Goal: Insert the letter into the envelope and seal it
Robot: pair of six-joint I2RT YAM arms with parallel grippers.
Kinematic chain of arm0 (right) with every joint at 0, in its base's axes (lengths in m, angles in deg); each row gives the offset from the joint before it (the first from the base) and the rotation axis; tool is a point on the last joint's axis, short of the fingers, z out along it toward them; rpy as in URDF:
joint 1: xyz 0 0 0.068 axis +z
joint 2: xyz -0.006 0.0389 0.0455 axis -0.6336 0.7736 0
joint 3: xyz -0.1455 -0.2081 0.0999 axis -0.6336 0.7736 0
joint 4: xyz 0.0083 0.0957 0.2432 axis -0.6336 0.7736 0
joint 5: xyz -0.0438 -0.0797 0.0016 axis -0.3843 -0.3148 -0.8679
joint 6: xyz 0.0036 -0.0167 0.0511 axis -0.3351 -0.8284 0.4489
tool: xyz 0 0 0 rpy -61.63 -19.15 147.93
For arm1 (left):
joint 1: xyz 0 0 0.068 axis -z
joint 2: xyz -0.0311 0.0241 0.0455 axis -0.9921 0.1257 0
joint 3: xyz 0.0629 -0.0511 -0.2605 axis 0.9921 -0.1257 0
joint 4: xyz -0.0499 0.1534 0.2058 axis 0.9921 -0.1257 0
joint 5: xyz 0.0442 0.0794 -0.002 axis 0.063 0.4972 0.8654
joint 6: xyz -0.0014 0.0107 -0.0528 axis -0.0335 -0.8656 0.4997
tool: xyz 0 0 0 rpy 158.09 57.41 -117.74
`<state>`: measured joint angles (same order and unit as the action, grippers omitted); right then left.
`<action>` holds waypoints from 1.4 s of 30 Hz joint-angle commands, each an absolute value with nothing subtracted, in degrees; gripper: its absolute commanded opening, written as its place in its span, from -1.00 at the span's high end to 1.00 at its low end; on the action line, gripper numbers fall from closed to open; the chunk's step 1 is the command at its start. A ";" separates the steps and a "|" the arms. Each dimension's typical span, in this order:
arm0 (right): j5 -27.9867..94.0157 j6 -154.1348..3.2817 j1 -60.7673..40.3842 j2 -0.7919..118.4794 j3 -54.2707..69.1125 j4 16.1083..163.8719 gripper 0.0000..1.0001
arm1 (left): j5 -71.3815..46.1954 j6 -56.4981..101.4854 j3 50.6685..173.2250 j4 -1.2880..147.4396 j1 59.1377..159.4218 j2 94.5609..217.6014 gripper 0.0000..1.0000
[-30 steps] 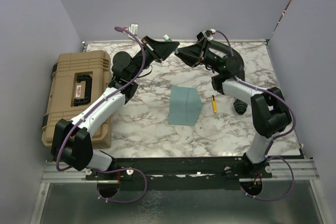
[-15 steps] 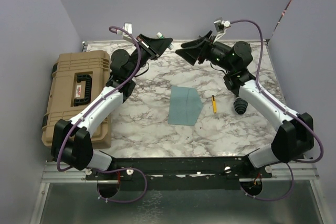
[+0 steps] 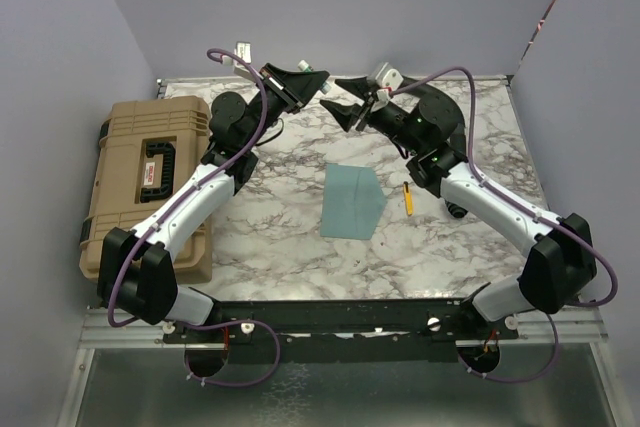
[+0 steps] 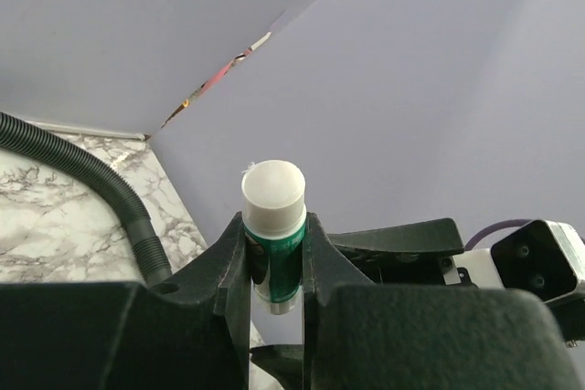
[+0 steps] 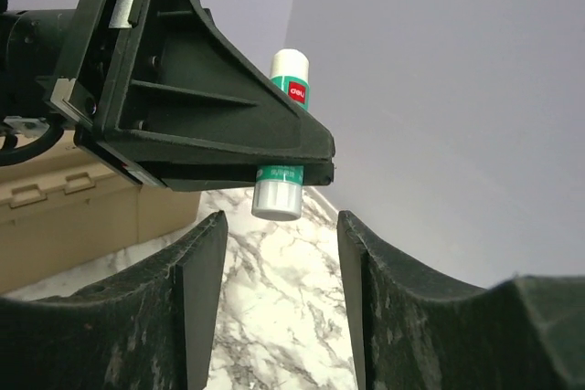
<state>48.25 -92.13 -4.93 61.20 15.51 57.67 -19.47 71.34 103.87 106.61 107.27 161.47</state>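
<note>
The teal envelope point(image 3: 352, 201) lies flat on the marble table point(image 3: 270, 237), mid-table, with no gripper near it. The letter is not in view. My left gripper point(image 3: 318, 82) is raised at the back, shut on a green glue stick point(image 4: 272, 191) with white ends. In the right wrist view one white end of the glue stick point(image 5: 277, 196) pokes out below the left gripper's fingers. My right gripper point(image 3: 335, 94) faces it from the right, open, its fingers point(image 5: 203, 262) either side of that end and apart from it.
A tan hard case point(image 3: 150, 182) takes up the table's left side. A yellow pen point(image 3: 407, 198) lies just right of the envelope, and a small black object point(image 3: 457, 210) shows partly behind my right forearm. Grey walls close in the back and sides.
My right arm swung its elbow outward, its gripper opened wider and moved left up to the glue stick's end. The left gripper shifted slightly and kept its grip.
</note>
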 commanded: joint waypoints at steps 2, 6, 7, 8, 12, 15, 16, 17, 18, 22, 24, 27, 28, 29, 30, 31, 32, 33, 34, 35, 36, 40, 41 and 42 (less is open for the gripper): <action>45.63 -97.44 -4.27 63.37 14.82 52.03 -0.04 | -19.60 71.41 104.91 106.83 107.33 161.18 1.00; 46.21 -97.08 -4.25 64.20 14.37 51.09 0.00 | -19.53 71.54 104.90 106.83 107.38 161.22 1.00; 46.34 -96.93 -4.25 64.29 14.33 50.78 0.03 | -19.56 71.60 104.90 106.83 107.33 161.23 1.00; 46.30 -96.66 -4.25 64.33 14.59 50.28 0.05 | -19.56 71.64 104.90 106.83 107.35 161.24 1.00; 47.78 -95.39 -4.25 64.49 14.74 49.30 0.18 | -19.69 71.65 104.64 106.83 107.37 161.26 1.00; 49.62 -94.54 -4.25 64.75 14.77 48.75 0.21 | -19.69 71.58 104.56 106.83 107.38 161.33 1.00; 49.95 -94.14 -4.23 64.85 14.77 48.56 0.22 | -19.71 71.56 104.55 106.83 107.37 161.34 1.00; 50.04 -93.89 -4.20 64.86 14.76 48.40 0.24 | -19.71 71.60 104.55 106.83 107.43 161.35 1.00; 50.11 -93.66 -4.24 64.90 14.64 48.28 0.31 | -19.71 71.56 104.53 106.83 107.38 161.29 1.00; 50.21 -92.38 -4.28 64.89 14.30 48.50 0.71 | -19.78 71.52 104.60 106.88 107.39 161.28 1.00; 50.18 -90.09 -4.26 64.59 14.83 47.27 0.90 | -20.03 71.12 104.60 106.85 107.47 161.28 1.00; 52.47 -80.87 -4.37 63.60 15.52 43.47 0.99 | -20.68 70.16 104.03 108.26 107.43 161.00 1.00; 53.88 -76.65 -4.61 63.35 14.87 43.06 0.99 | -20.98 69.81 103.47 109.91 107.40 160.83 1.00; 54.88 -72.08 -4.80 63.22 13.90 43.26 0.99 | -21.20 69.48 102.81 111.75 107.38 160.60 1.00; 55.38 -67.14 -5.27 63.01 13.25 42.92 0.99 | -21.55 68.73 102.39 113.49 107.39 160.43 1.00; 55.71 -60.95 -6.18 62.90 13.29 41.01 0.99 | -21.93 68.21 102.35 114.54 107.43 160.52 1.00; 56.04 -54.94 -6.94 62.97 13.72 37.67 0.99 | -22.55 67.95 102.35 116.02 107.40 160.61 1.00; 56.23 -47.81 -8.15 63.12 14.05 34.72 0.99 | -23.68 67.67 102.36 118.19 107.32 160.83 1.00; 56.44 -41.11 -9.33 63.37 14.20 32.31 0.99 | -25.00 67.48 102.42 120.28 107.37 161.06 1.00; 56.48 -34.88 -10.47 63.75 14.35 30.08 0.99 | -26.24 67.35 102.56 122.15 107.37 161.27 1.00; 56.48 -28.98 -11.55 64.17 14.66 27.87 0.99 | -27.47 67.08 102.75 123.53 107.32 161.52 1.00; 55.06 -6.94 -14.11 67.44 15.91 15.54 0.99 | -30.95 66.73 102.80 128.29 107.35 161.50 1.00; 54.19 -1.68 -14.25 68.43 16.05 13.46 0.99 | -31.52 66.57 102.80 128.89 107.31 161.37 1.00; 53.17 3.14 -14.32 69.52 16.33 11.43 0.99 | -31.83 66.43 102.67 129.30 107.32 161.07 1.00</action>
<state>59.44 -26.65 -11.00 66.88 15.86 29.74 -26.53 69.89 103.50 124.14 108.32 161.38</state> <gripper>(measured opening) 0.066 0.190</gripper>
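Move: The glue stick stands slantwise in the left fingers, its middle practically at that hand's point. Its white lower end sits between the open right fingertips, and the stick's middle lies about 2 cm ahead of the right hand, 3 cm to its left and 2 cm above. Far below, some 36 cm down, the envelope lies roughly 6 cm back and 4 cm right of the right hand; the yellow knife is about 5 cm back and 18 cm right. The glue stick's white end is pinched by the right fingers, which ease about 1 cm forward-left and shut from half open while the left hand holds the stick still. Then both hands go up and back together some 7 cm, the right rolling about 55 degrees around its pointing direction, clockwise seen from behind that hand, and the left keeping its grip as it tips up nearly 20 degrees. ##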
